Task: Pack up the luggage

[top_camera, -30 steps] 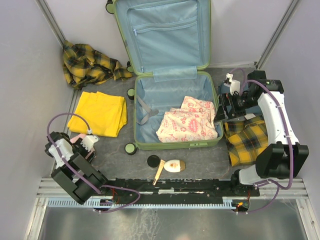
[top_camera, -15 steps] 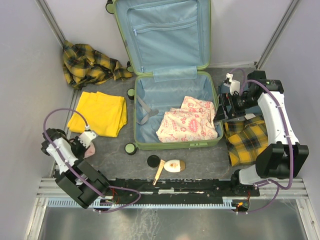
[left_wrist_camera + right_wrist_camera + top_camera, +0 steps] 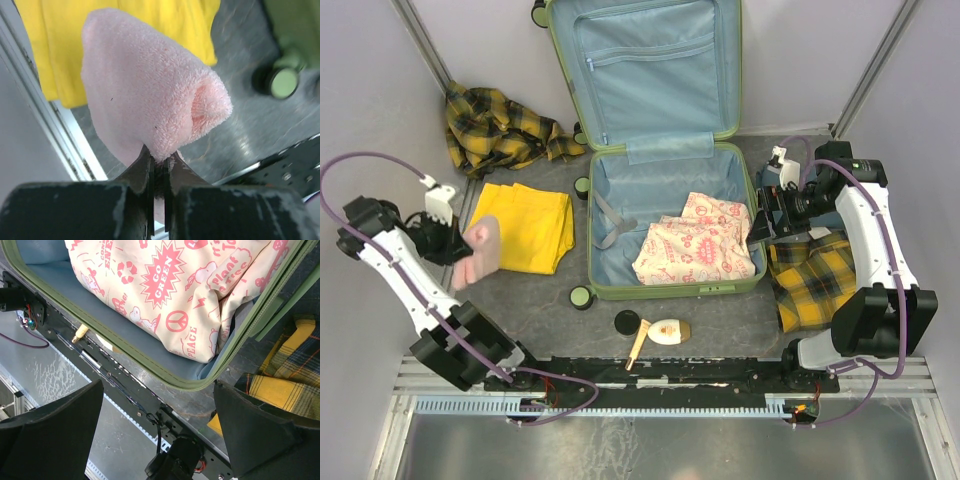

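The lime-green luggage [image 3: 592, 215] lies open mid-table, its lid with blue lining and zip pocket against the back wall. A cream cloth with red print [image 3: 700, 245] lies in its right half and fills the top of the right wrist view [image 3: 165, 285]. My left gripper [image 3: 460, 245] is shut on a fluffy pink cloth [image 3: 480, 252], held up at the far left beside the folded yellow cloth [image 3: 520, 225]; in the left wrist view the pink cloth [image 3: 145, 95] hangs from the closed fingers [image 3: 137, 172]. My right gripper [image 3: 760, 225] is open and empty over the luggage's right rim [image 3: 150, 362].
A yellow plaid cloth [image 3: 500, 130] lies at the back left, another [image 3: 815, 280] at the right under the right arm. A black round lid [image 3: 627, 322], a wooden stick [image 3: 638, 345] and a tan pouch [image 3: 668, 331] lie in front of the luggage. A spray bottle [image 3: 778, 165] stands at the right.
My left arm has lifted the pink cloth off the table's front left and swung it up and back, beside the yellow cloth. The right arm has not moved.
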{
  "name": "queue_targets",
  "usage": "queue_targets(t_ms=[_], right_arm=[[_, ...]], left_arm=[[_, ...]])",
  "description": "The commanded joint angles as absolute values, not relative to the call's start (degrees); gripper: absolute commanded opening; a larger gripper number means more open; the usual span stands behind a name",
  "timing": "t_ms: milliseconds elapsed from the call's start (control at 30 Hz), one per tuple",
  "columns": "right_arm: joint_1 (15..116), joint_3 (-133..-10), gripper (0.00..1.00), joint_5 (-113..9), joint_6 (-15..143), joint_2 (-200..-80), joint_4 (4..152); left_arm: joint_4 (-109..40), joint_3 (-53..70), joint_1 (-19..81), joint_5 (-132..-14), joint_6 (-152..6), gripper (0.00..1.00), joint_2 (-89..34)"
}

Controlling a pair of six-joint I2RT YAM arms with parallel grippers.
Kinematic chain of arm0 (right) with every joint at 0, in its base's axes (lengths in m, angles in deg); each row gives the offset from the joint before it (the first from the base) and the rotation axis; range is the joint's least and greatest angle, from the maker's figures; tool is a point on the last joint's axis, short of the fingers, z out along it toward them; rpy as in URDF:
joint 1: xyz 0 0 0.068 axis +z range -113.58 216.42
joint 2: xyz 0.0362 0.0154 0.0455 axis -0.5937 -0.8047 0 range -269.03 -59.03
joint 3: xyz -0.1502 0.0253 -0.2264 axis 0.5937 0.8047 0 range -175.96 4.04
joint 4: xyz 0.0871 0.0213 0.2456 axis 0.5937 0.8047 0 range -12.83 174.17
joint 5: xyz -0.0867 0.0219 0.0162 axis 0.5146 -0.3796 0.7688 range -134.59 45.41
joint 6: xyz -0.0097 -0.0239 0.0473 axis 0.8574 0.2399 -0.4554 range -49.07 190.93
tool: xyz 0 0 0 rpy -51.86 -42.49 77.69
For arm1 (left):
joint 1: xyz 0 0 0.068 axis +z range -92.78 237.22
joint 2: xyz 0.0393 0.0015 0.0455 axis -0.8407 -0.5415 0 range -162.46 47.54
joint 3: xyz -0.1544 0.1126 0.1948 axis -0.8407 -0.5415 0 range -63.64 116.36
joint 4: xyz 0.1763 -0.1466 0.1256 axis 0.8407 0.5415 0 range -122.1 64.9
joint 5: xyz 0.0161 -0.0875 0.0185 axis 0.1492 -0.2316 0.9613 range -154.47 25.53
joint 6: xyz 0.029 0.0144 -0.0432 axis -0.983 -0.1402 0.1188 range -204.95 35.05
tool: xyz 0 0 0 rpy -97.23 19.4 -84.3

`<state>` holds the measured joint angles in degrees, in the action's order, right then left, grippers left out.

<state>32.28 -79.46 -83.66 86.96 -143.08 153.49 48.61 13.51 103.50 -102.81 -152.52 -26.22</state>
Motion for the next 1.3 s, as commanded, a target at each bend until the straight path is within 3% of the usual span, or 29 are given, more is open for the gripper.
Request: queue_targets(t_ms=[0, 100, 233, 400, 600, 833, 1267], right_arm=[[32.3, -79.4, 0.99, -85.7, 86.5, -141.4, 152.2], [32.2, -79.4, 0.99, -85.6, 86.1, -141.3, 151.9], [32.3, -78.8, 0.99, -85.3, 85.4, -141.2, 151.4], [32.3, -77.5, 0.99, -84.7, 85.0, -140.8, 150.5], [32.2, -76.0, 0.99, -84.2, 84.3, -140.8, 149.4], [32.3, -74.4, 0.99, -84.3, 83.5, -141.7, 147.7], [32.2, -73.9, 0.99, -83.2, 84.2, -143.6, 146.9]], left_arm=[[46.1, 21.5, 100.3, -113.1, -127.2, 0.03, -28.9], [37.5, 23.0, 95.6, -113.1, -113.4, 0.03, -28.4], [20.0, 19.9, 82.0, -99.7, -90.7, 0.03, -24.8], [10.7, 18.9, 68.8, -88.0, -80.2, 0.03, -25.6], [8.8, 18.4, 54.2, -75.5, -79.8, 0.03, -29.0], [5.1, 17.6, 42.3, -69.1, -82.7, 0.03, -33.3], [8.8, 47.1, 41.6, -82.1, -104.6, 0.03, -54.8]])
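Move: The left hand already holds the pink towel, well clear of the table; the empty left part of the suitcase lies roughly 20 cm ahead of it, 31 cm to its right and 19 cm below. The yellow cloth is about 15 cm ahead, 8 cm to the right and 20 cm down, and the printed bag some 11 cm ahead and 46 cm to the right. From the right hand, that empty part is about 16 cm ahead, 25 cm to the left and 19 cm down. Keeping the pink towel pinched in its shut fingers, the left hand sweeps forward and to the right from beside the yellow cloth towards the open suitcase, about 22 cm out and 26 cm across, mostly forward at first, then mostly sideways, and forward again at the end. It climbs some 6 cm, sinks back nearly to its starting height and lifts a little once more, while the wrist rolls and swings about 20 degrees and largely comes back, bringing the towel high over the suitcase's far left corner. ##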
